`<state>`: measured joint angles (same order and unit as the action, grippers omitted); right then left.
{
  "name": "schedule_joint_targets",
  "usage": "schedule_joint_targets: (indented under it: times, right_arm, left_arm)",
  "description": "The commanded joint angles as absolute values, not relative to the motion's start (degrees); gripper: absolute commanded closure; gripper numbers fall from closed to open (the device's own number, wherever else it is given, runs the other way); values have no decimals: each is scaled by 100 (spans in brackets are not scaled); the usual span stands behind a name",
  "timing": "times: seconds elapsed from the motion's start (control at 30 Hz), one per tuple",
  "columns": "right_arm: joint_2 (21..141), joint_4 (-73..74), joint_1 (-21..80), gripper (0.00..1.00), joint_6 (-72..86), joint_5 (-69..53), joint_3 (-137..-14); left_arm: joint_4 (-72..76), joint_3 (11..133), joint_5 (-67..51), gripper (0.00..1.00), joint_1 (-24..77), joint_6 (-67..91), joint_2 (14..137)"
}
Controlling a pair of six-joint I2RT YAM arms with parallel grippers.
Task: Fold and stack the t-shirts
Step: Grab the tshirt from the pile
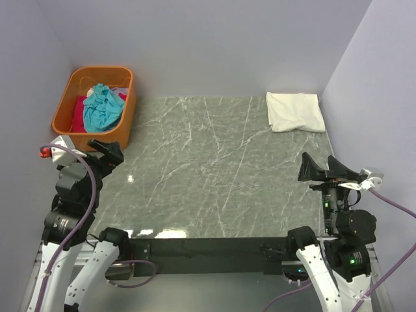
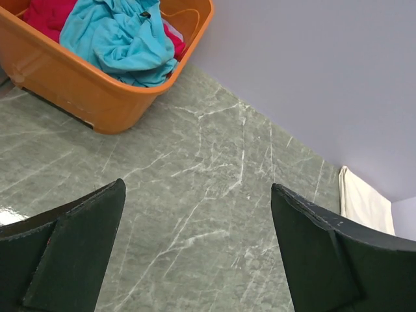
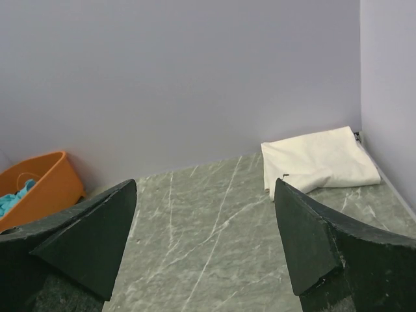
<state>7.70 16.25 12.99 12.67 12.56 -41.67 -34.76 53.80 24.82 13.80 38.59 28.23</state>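
Observation:
A crumpled turquoise t-shirt [image 1: 102, 105] [image 2: 120, 39] lies on top of magenta-pink t-shirts [image 1: 78, 110] [image 2: 45, 14] inside the orange basket [image 1: 120, 123] [image 2: 78, 88] at the table's far left corner. A folded white t-shirt [image 1: 296, 111] [image 3: 318, 159] [image 2: 364, 203] lies flat at the far right corner. My left gripper [image 1: 107, 151] [image 2: 198, 188] hovers open and empty near the basket's front. At the near right, my right gripper [image 1: 322, 168] [image 3: 205, 185] is also open and empty, well short of the white t-shirt.
The green marble tabletop [image 1: 208, 169] runs between the basket and the white t-shirt. Pale walls [image 1: 214, 45] close in the back and both sides. Both arm bases stand at the table's near edge.

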Motion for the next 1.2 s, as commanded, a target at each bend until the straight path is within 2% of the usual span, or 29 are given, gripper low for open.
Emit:
schedule_joint_targets:
  times: [0.0,0.23,0.57,0.9,1.17]
  right_arm:
    - [791,1459,1362,8,1186,1248,-4175]
    - [817,1398,1380,7,1301,1099,-4008]
    - [905,1643,1415,7,1459,826,-3885]
    - [1028,1749,1468,6,1406,475,-3832]
    - [1081,1872,1468,6,1433,308,-3744]
  left_arm:
    - [-3296,5484,2330,1,1380,3674,2988]
    - [-3252,5808,1504,0,1380,3419,4261]
    - [-2796,7021,1459,1,1240,3138,6660]
    - [-2645,9024,1600,1,72,3006,8839]
    - [-2663,9940,1538,2,-641,2962,10273]
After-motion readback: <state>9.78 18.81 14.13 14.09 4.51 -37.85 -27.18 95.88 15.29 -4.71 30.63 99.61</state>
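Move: Inside the orange bin, the turquoise t-shirt lies about 30 cm ahead of the left hand, 13 cm to its left and 19 cm below. The bin's middle is some 3 cm left of that shirt and level with it in reach, the red cloth about 10 cm left of it and 5 cm nearer, the lavender cloth 5 cm right of it and 9 cm farther out. From the right hand, the turquoise shirt is roughly 35 cm ahead and 75 cm left, 23 cm lower. Reaching quickly forward by about 28 cm, the open left hand sinks and bears a little right, then lifts slightly and swings left over the bin's near rim, ending above the turquoise shirt in a fresh descent. Its fingers tip down some 25 degrees and stay wide open, touching nothing. The idle right hand sinks and drifts left, tipping slightly down and turning counter-clockwise. ##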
